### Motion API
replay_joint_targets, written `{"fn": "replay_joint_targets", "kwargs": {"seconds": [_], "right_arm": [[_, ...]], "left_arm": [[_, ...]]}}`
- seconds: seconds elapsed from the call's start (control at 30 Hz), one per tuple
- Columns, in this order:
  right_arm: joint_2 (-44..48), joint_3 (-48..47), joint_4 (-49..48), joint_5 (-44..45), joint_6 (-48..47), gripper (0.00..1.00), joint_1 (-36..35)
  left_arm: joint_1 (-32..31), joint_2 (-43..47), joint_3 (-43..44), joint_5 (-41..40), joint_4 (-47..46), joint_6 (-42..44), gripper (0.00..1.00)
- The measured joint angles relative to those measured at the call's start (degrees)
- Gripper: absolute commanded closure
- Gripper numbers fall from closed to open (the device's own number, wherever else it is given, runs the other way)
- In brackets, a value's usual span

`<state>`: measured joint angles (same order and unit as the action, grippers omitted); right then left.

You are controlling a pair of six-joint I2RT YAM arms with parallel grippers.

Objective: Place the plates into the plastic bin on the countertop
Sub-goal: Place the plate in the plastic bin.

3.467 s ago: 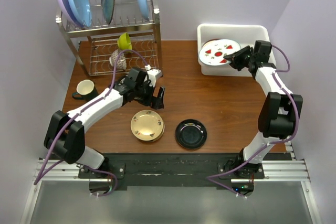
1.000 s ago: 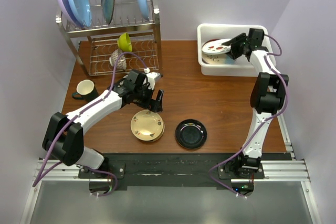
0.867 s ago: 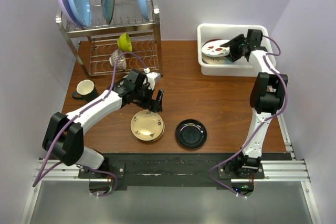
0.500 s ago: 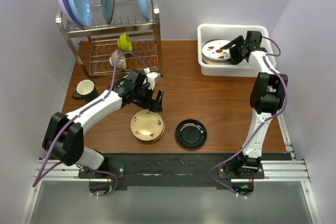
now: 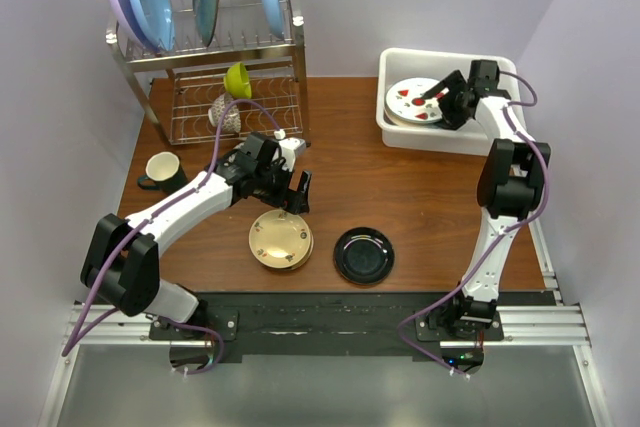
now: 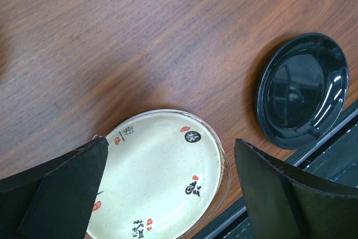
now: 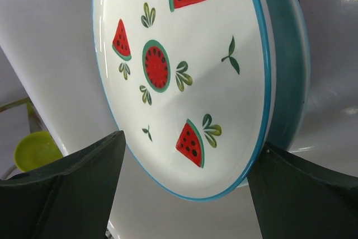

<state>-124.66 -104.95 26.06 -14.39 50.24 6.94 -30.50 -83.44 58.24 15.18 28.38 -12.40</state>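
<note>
The white plastic bin (image 5: 440,141) stands at the back right of the countertop (image 5: 400,192). A white plate with red watermelon slices (image 5: 413,100) (image 7: 179,65) lies in it on a teal-rimmed plate (image 7: 288,65). My right gripper (image 5: 443,99) (image 7: 190,144) is open, its fingers astride the watermelon plate's near edge. A gold-tan plate (image 5: 280,239) (image 6: 162,177) and a glossy black plate (image 5: 364,254) (image 6: 302,89) lie near the front edge. My left gripper (image 5: 295,193) (image 6: 172,143) hovers open just above the gold-tan plate, holding nothing.
A two-tier steel rack (image 5: 205,57) at the back left holds blue and lilac plates and a lime-green bowl (image 5: 237,78) (image 7: 33,149). A dark mug (image 5: 160,169) stands left of my left arm. Walls close in on both sides.
The watermelon plate went from tilted in the right gripper to lying flat on the stack. The right jaws opened, and the bin turned slightly. The left arm stayed still.
</note>
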Motion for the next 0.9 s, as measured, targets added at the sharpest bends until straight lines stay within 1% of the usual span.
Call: {"fn": "replay_joint_targets", "kwargs": {"seconds": [0.3,0.53,0.7,0.9], "right_arm": [[2.1,-0.1,2.9,-0.1,-1.5,0.11,1.4],[5.2,-2.0,7.8,-0.1,-3.2,0.09,2.8],[9.2,-1.8,9.4,-0.3,-4.5,0.08,3.5],[18.2,2.1,8.7,-1.3,-5.3,0.08,3.7]], "left_arm": [[0.0,0.0,0.0,0.0,0.0,0.0,0.00],[0.0,0.4,0.0,0.0,0.0,0.0,0.00],[0.0,1.1,0.0,0.0,0.0,0.0,0.00],[0.0,2.0,0.0,0.5,0.0,-0.3,0.00]]}}
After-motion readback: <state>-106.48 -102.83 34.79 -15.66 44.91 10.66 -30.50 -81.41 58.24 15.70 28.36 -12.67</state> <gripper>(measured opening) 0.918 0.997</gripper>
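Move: The watermelon plate lies on the stack in the bin, already out of my right hand's grip. Its middle is about 6 cm ahead, 4 cm to the left and 2 cm below, so my open fingers are still around its near right rim. The bin's front wall is roughly 8 cm straight back, its right wall some 17 cm to the right and level with me. From my left hand the plate lies about 33 cm ahead, 33 cm to the right, and nearly as high. With the fingers still wide open, I draw my right hand out from the watermelon plate's near right rim, first easing back and to the right by a few centimetres. Then I climb ever faster out of the bin, still drawing back, to about 12 cm higher and 5 cm farther back, tipping the fingertips up slightly on the way. ##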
